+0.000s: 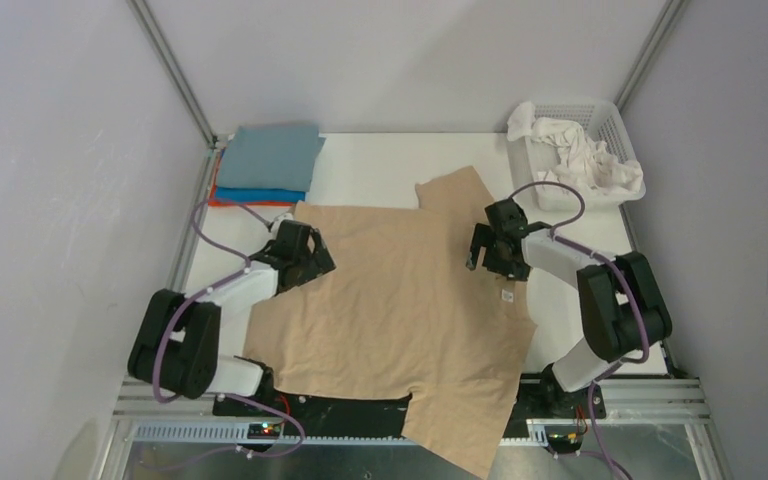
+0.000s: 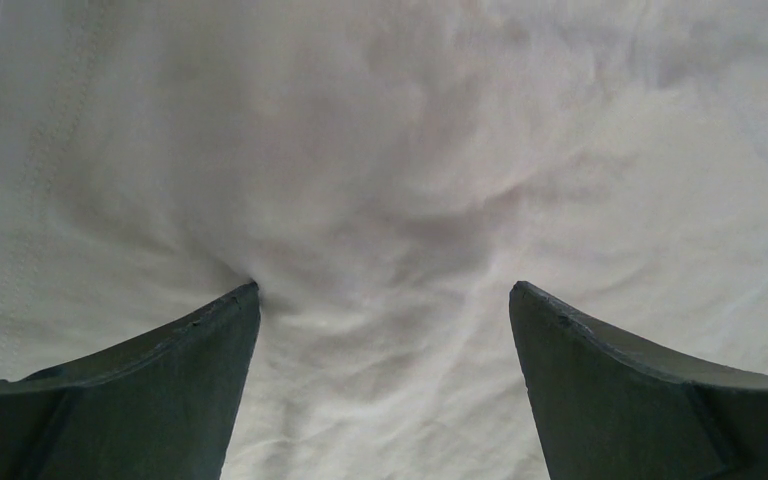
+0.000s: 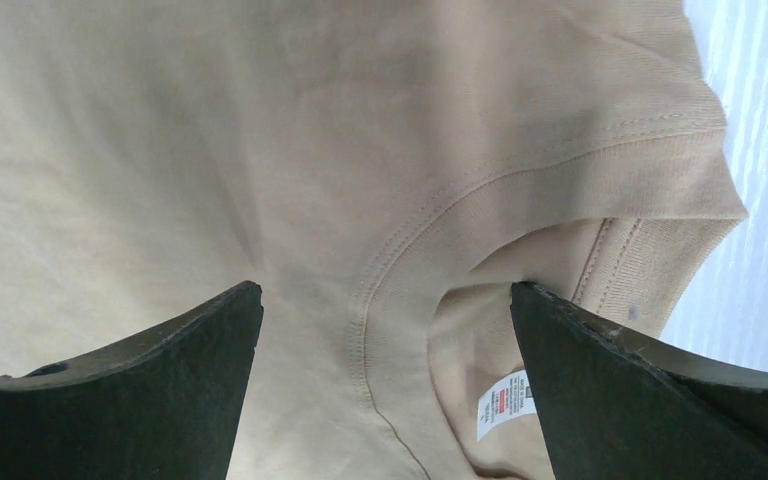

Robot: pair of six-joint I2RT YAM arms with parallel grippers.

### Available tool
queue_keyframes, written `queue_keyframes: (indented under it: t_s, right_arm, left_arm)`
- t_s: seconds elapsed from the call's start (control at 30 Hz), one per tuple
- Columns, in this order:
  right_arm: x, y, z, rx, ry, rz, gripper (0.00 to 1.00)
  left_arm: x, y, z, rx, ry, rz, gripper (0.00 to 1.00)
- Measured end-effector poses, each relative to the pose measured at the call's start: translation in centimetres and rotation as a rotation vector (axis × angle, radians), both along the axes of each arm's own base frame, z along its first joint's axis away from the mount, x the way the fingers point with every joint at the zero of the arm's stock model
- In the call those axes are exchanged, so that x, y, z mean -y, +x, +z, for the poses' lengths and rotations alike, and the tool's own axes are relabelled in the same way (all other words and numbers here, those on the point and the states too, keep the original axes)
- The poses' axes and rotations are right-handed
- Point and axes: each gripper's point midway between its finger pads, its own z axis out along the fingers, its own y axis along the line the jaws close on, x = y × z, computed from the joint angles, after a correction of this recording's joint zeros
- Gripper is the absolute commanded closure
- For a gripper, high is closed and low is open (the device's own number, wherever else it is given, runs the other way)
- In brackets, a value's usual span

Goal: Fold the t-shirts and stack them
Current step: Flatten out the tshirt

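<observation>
A tan t-shirt (image 1: 400,300) lies spread flat over the table, its lower part hanging over the near edge. My left gripper (image 1: 305,262) is open and empty, low over the shirt's left edge; its wrist view shows only wrinkled tan cloth (image 2: 390,180) between the fingers. My right gripper (image 1: 487,262) is open and empty over the shirt's collar (image 3: 480,190), with the white label (image 3: 503,402) near its right finger. A folded stack sits at the back left: a grey-blue t-shirt (image 1: 272,157) on top, a bright blue one (image 1: 260,195) and an orange edge below.
A white mesh basket (image 1: 615,130) at the back right holds crumpled white cloth (image 1: 585,155). Grey walls and metal frame rails enclose the table. Bare white table (image 1: 390,160) shows behind the tan shirt.
</observation>
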Motion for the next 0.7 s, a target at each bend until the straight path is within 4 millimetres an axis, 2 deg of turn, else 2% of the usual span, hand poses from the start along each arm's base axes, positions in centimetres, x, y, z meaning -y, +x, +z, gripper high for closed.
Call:
queue_keyframes:
  t_s: [0.33,0.4,0.47,0.7]
  right_arm:
    - [1.8,4.6,0.3,0.012,0.010,-0.081,0.01]
    - [2.5,5.8,0.3,0.009,0.004,-0.097,0.01]
    - [2.9,7.1,0.3,0.010,0.002,-0.109,0.05]
    - [3.7,11.9,0.5,0.034,0.000,-0.132,0.02]
  left_arm:
    - [1.2,4.7,-0.3,-0.024,0.010,-0.001,0.00]
    - [1.6,5.9,-0.2,-0.023,0.009,-0.009,0.00]
    - [2.1,7.2,-0.2,-0.020,0.001,-0.014,0.00]
    - [2.5,10.1,0.1,-0.006,-0.007,-0.015,0.00]
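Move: The t-shirt lies flat just under both hands' open fingertips; its middle is some 22 cm to the left hand's right and 9 cm back, and about 26 cm left of the right hand and 10 cm back. The collar tag sits roughly 4 cm right of the right hand and 7 cm back; the basket is some 30 cm ahead and 22 cm right. The folded stack is about 28 cm ahead of the left hand, 11 cm left. Fingers open and pressed on the t-shirt, both hands drag it forward 10–12 cm, drifting slightly right. ##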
